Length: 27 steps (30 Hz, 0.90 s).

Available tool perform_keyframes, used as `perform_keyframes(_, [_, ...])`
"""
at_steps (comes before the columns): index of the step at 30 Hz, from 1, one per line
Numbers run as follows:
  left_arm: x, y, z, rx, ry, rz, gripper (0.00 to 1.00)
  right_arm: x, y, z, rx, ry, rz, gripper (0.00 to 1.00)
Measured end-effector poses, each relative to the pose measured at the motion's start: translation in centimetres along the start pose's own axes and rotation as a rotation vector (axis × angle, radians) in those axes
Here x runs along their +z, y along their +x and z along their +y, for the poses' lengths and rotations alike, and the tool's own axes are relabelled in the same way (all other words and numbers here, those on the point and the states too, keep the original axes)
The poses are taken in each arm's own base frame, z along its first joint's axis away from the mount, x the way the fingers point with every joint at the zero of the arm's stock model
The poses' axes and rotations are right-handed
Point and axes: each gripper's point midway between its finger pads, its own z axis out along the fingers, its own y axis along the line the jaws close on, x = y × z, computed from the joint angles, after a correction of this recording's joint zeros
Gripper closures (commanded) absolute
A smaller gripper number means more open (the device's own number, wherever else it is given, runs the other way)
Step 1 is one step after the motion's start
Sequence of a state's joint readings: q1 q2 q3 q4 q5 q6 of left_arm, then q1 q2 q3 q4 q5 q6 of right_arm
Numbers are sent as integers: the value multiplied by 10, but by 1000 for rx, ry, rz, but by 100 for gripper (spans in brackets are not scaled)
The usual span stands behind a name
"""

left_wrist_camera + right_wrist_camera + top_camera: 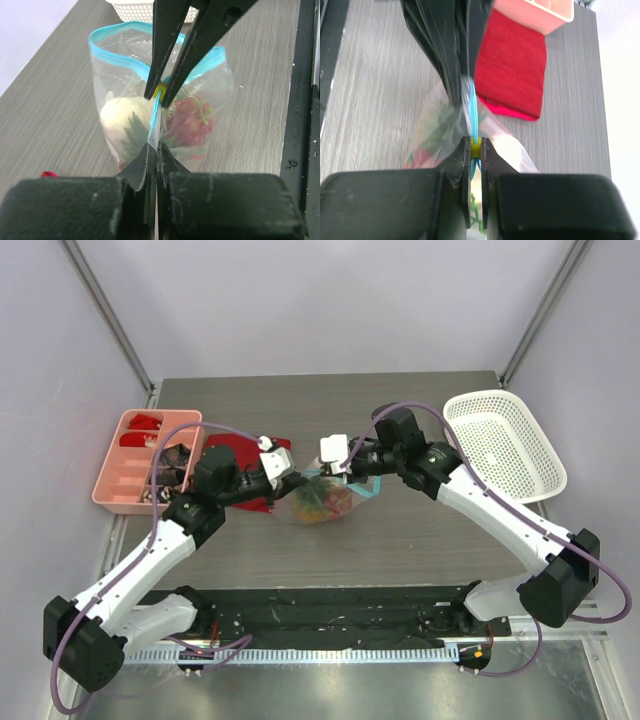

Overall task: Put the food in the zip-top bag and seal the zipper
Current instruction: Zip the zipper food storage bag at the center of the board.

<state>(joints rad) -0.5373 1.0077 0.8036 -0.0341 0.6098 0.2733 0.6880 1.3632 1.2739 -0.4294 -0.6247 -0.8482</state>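
Note:
The zip-top bag stands mid-table, held up between both grippers, with the food inside. Through the clear plastic I see a cream radish, green leaves and a red piece. My left gripper is shut on the bag's near top edge. My right gripper is shut on a small yellow slider riding on the teal zipper. The two grippers face each other a few centimetres apart, the left gripper to the left of the right gripper. Beyond the slider the bag's mouth gapes open.
A folded red cloth lies just behind the left gripper. Beside it, a pink divided tray sits at the table's left edge. A white mesh basket stands at the back right.

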Motion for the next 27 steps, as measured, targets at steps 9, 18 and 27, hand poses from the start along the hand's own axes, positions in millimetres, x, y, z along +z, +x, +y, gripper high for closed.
perform_keyframes(9, [-8, -6, 0, 38, 0, -20, 54, -19, 22, -6, 38, 21, 76, 99])
perform_keyframes(18, [-1, -28, 7, 49, 21, -31, 33, -23, 20, -10, 88, 35, 112, 99])
perform_keyframes(27, [13, -21, 3, 37, 68, 7, 39, -15, 12, 4, 80, -6, 106, 99])
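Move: The yellow slider is pinched in my right fingers, some 5 cm to the right of my left hand, about 1 cm farther out and level with it; my left fingers hold the zipper's left end. The zipper's right end lies about 11 cm right of my right hand, 2 cm back and 3 cm lower. The food hangs below, 12 cm under my right hand and 6 cm back. The red cloth lies roughly 17 cm left of my left hand, 2 cm ahead and 20 cm below. I keep the yellow slider pinched and pull it right about 3.5 cm and slightly forward, away from my left hand. As that pull ends, my left fingers open to about two-thirds and let go of the zipper's left end; that hand lifts some 3 cm, then works right and a little down around the freed end, while my right hand eases back and about 1.5 cm left, still gripping. ##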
